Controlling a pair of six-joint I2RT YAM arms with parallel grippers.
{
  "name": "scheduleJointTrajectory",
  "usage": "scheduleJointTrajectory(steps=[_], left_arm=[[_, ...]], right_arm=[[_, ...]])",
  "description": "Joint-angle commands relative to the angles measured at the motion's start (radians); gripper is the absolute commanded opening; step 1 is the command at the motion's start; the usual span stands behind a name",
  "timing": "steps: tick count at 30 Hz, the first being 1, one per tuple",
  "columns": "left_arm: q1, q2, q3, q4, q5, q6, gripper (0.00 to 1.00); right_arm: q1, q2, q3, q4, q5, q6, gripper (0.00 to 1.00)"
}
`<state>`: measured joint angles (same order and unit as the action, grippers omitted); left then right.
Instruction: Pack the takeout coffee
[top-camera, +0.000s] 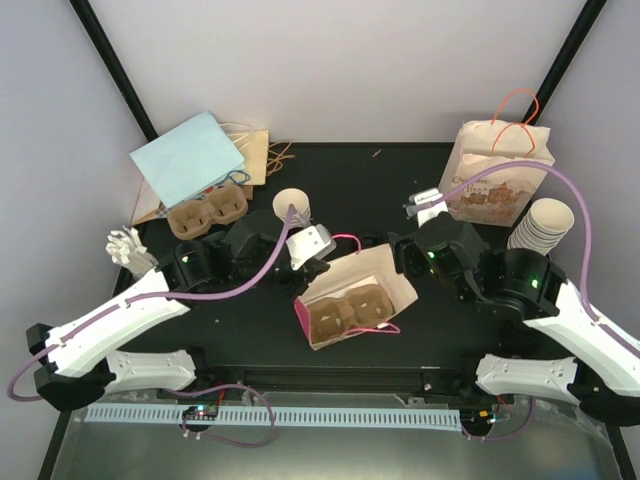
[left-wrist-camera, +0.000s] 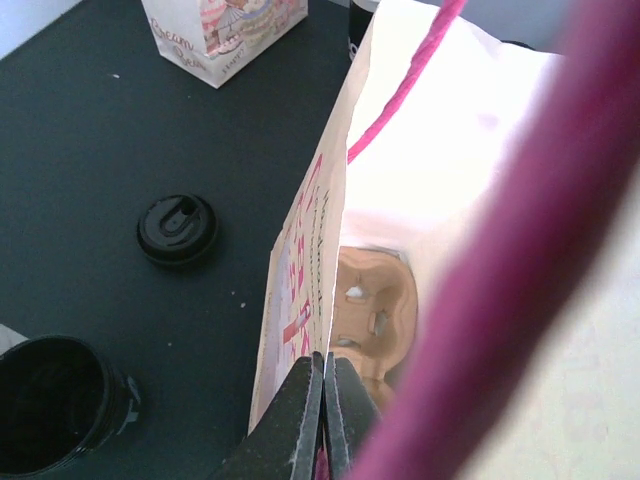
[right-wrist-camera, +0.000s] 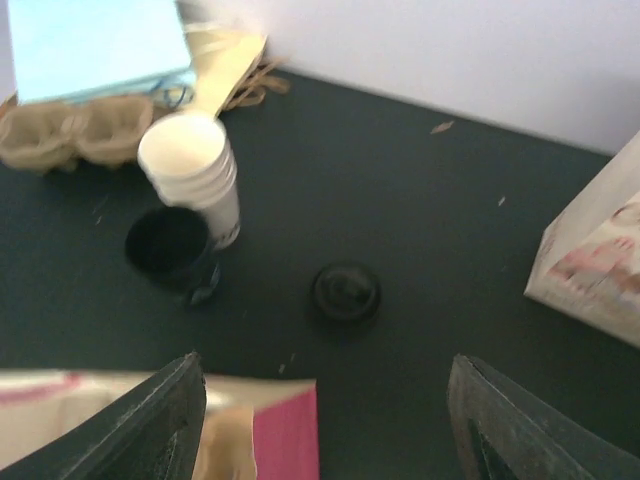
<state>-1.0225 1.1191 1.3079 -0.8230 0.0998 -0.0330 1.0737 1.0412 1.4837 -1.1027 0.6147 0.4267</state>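
Observation:
A white paper bag with pink sides (top-camera: 385, 285) lies mouth-open in the middle of the black table, with a brown cardboard cup carrier (top-camera: 345, 312) inside it. My left gripper (top-camera: 308, 268) is shut on the bag's rim, and its fingertips (left-wrist-camera: 312, 400) pinch the printed wall (left-wrist-camera: 300, 290) with the carrier (left-wrist-camera: 378, 310) just behind. My right gripper (right-wrist-camera: 330, 420) stands open above the bag's pink corner (right-wrist-camera: 285, 435), touching nothing. A stack of white paper cups (right-wrist-camera: 195, 175), a black cup (right-wrist-camera: 168, 247) and a black lid (right-wrist-camera: 345, 292) sit on the table beyond it.
A second printed bag (top-camera: 495, 170) stands at the back right beside a stack of paper cups (top-camera: 540, 225). At the back left lie a light blue bag (top-camera: 190, 160), another carrier (top-camera: 207, 212) and white pieces (top-camera: 128, 247). A pink handle (left-wrist-camera: 520, 250) blurs the left wrist view.

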Motion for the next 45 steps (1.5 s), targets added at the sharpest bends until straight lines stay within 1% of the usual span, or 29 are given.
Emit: scheduleJointTrajectory(steps=[1,5,9,17,24,31,37,41,45], left_arm=[[-0.005,-0.05,-0.018,-0.001,-0.035,0.072,0.02],[-0.007,-0.078,-0.034,-0.008,-0.064,0.103,0.02],[-0.01,-0.086,-0.03,-0.03,-0.126,0.132,0.02],[-0.042,-0.098,-0.071,-0.013,-0.213,0.156,0.02],[-0.095,-0.109,-0.106,0.01,-0.289,0.132,0.01],[-0.175,-0.131,-0.147,0.033,-0.3,0.107,0.01],[-0.279,-0.135,-0.171,0.05,-0.282,0.075,0.02],[-0.381,-0.126,-0.184,0.064,-0.323,0.038,0.02],[-0.459,-0.1,-0.18,0.054,-0.366,0.0,0.02]], right_arm=[[-0.005,-0.061,-0.064,-0.086,-0.212,0.061,0.69],[-0.005,-0.098,-0.127,-0.043,-0.317,0.054,0.69],[-0.006,-0.117,-0.181,0.013,-0.416,0.028,0.69],[-0.005,-0.077,-0.25,0.04,-0.553,0.012,0.69],[-0.001,-0.105,-0.38,0.024,-0.581,0.063,0.69],[0.112,-0.198,-0.56,0.063,-0.588,0.205,0.68],[0.239,-0.239,-0.647,0.056,-0.514,0.323,0.68],[0.342,-0.278,-0.694,0.087,-0.462,0.394,0.7],[0.471,-0.3,-0.691,0.097,-0.364,0.441,0.74]])
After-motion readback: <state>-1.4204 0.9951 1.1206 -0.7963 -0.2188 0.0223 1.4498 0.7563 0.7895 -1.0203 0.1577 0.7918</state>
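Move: My left hand already pinches the bag's rim at its far left; the bag's middle lies about 8 cm to the right of that hand, 2 cm back and 12 below. From my open, empty right hand the bag's middle is roughly 9 cm left, 7 back and 18 below. From the right hand too, the black lid lies some 15 cm ahead and 6 left, the black cup 12 ahead and 21 left, both well below. I sweep my right hand down some 20 cm and back about 16, away from the lid and down to the bag's right side, tipping the fingers about 35 degrees steeper and turning them counter-clockwise, still wide open, so that they come around the pink side panel. My left hand keeps its pinch on the rim, shifts a little left, then draws the bag back and slightly down while turning clockwise. ##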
